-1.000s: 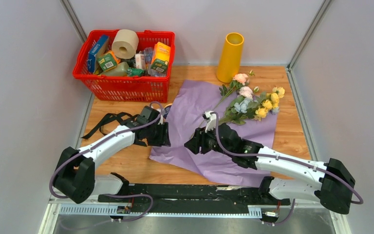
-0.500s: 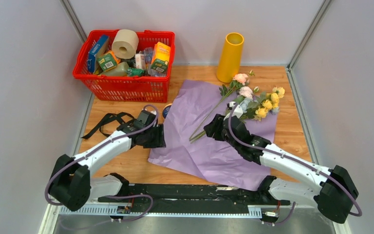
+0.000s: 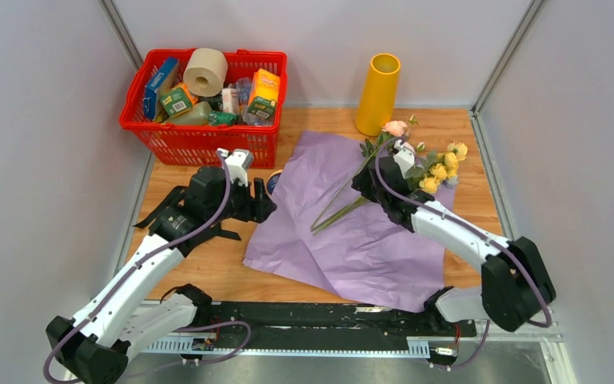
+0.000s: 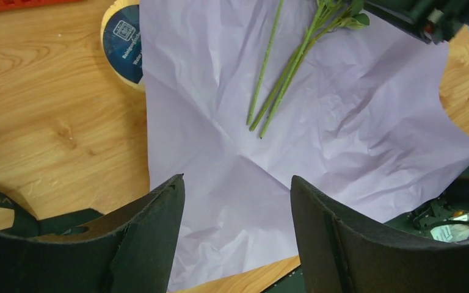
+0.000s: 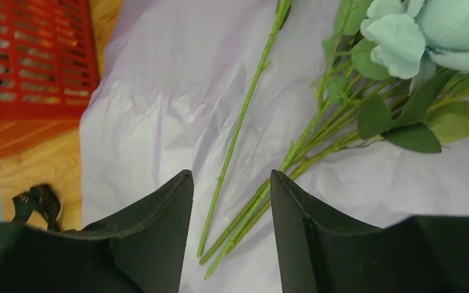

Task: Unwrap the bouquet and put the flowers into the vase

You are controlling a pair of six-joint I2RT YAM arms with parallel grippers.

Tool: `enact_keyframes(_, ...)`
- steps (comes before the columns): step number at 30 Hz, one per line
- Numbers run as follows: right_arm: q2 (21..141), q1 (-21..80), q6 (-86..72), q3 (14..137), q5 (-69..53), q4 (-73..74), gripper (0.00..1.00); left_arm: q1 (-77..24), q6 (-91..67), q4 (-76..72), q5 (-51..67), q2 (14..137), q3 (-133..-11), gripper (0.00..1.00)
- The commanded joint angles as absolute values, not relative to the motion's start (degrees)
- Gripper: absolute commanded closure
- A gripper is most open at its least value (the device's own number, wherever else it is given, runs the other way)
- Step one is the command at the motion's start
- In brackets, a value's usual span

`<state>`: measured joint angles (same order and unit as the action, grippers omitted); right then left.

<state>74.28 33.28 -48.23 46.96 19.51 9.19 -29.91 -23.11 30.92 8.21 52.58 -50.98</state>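
The bouquet lies unwrapped. Its lilac paper (image 3: 352, 240) is spread flat on the table. The flowers (image 3: 432, 170) rest loose on the paper's far right part, their green stems (image 3: 337, 211) pointing near-left. The yellow vase (image 3: 377, 92) stands upright behind them, apart from both arms. My right gripper (image 3: 361, 186) hovers over the stems (image 5: 244, 122), open with nothing between its fingers (image 5: 231, 173); a pale blue bloom (image 5: 427, 30) is at upper right. My left gripper (image 3: 265, 205) hangs open above the paper's left edge (image 4: 237, 178), also holding nothing.
A red basket (image 3: 208, 140) full of groceries stands at the far left. A black ribbon (image 3: 172, 198) lies on the wood beside the left arm. A round blue-and-yellow disc (image 4: 123, 43) peeks out from under the paper's left edge. Grey walls close in both sides.
The right gripper has travelled from the stem ends up along the stems toward the blooms. The left arm has lifted, and its jaws have opened wider.
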Motion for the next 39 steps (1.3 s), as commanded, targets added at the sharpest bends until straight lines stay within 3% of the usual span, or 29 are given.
enact_keyframes(1, 80.93, 30.15, -52.2, 52.9, 22.05, 8.79, 0.48, -29.71, -19.77, 29.02, 8.17, 48.52, -47.21, 0.28)
enact_keyframes(11, 99.04, 26.9, -60.02, 64.68, 25.05, 10.81, 0.53, -29.88, -18.37, 30.24, 0.18, 42.02, -45.0, 0.28)
enact_keyframes(18, 107.3, 26.81, -62.66, 69.69, 24.96, 11.34, 0.55, -30.32, -18.28, 31.55, -1.93, 44.03, -45.88, 0.29)
enact_keyframes(32, 110.22, 25.84, -62.76, 70.4, 26.54, 11.6, 0.73, -30.85, -18.1, 31.03, -2.72, 43.07, -45.53, 0.29)
enact_keyframes(39, 111.44, 24.17, -62.75, 71.19, 26.02, 11.6, 0.69, -30.76, -18.02, 31.03, -2.9, 43.07, -45.44, 0.3)
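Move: The right hand hovers open over the purple paper. The lone flower stem beside the bunch is to be taken below its leaves, about 10 cm ahead, 2 cm right and 11 cm down. From the hand, the blue flower is some 9 cm ahead and 11 right, the vase 26 cm ahead and 6 right, and the cut stem ends 7 cm back and 10 left. From the left hand that grasping spot is about 20 cm ahead, 22 right and 18 below. The right fingers come down astride the lone stem just below its leaves, narrowing but not shutting, the stem close by the left finger; a touch can't be made out. The hand gets there by going about 10 cm forward and 10 down, turning some 20 degrees clockwise and tipping further down, then nearly stops. The empty left hand moves about 4 cm left, away from the flowers, still open. ##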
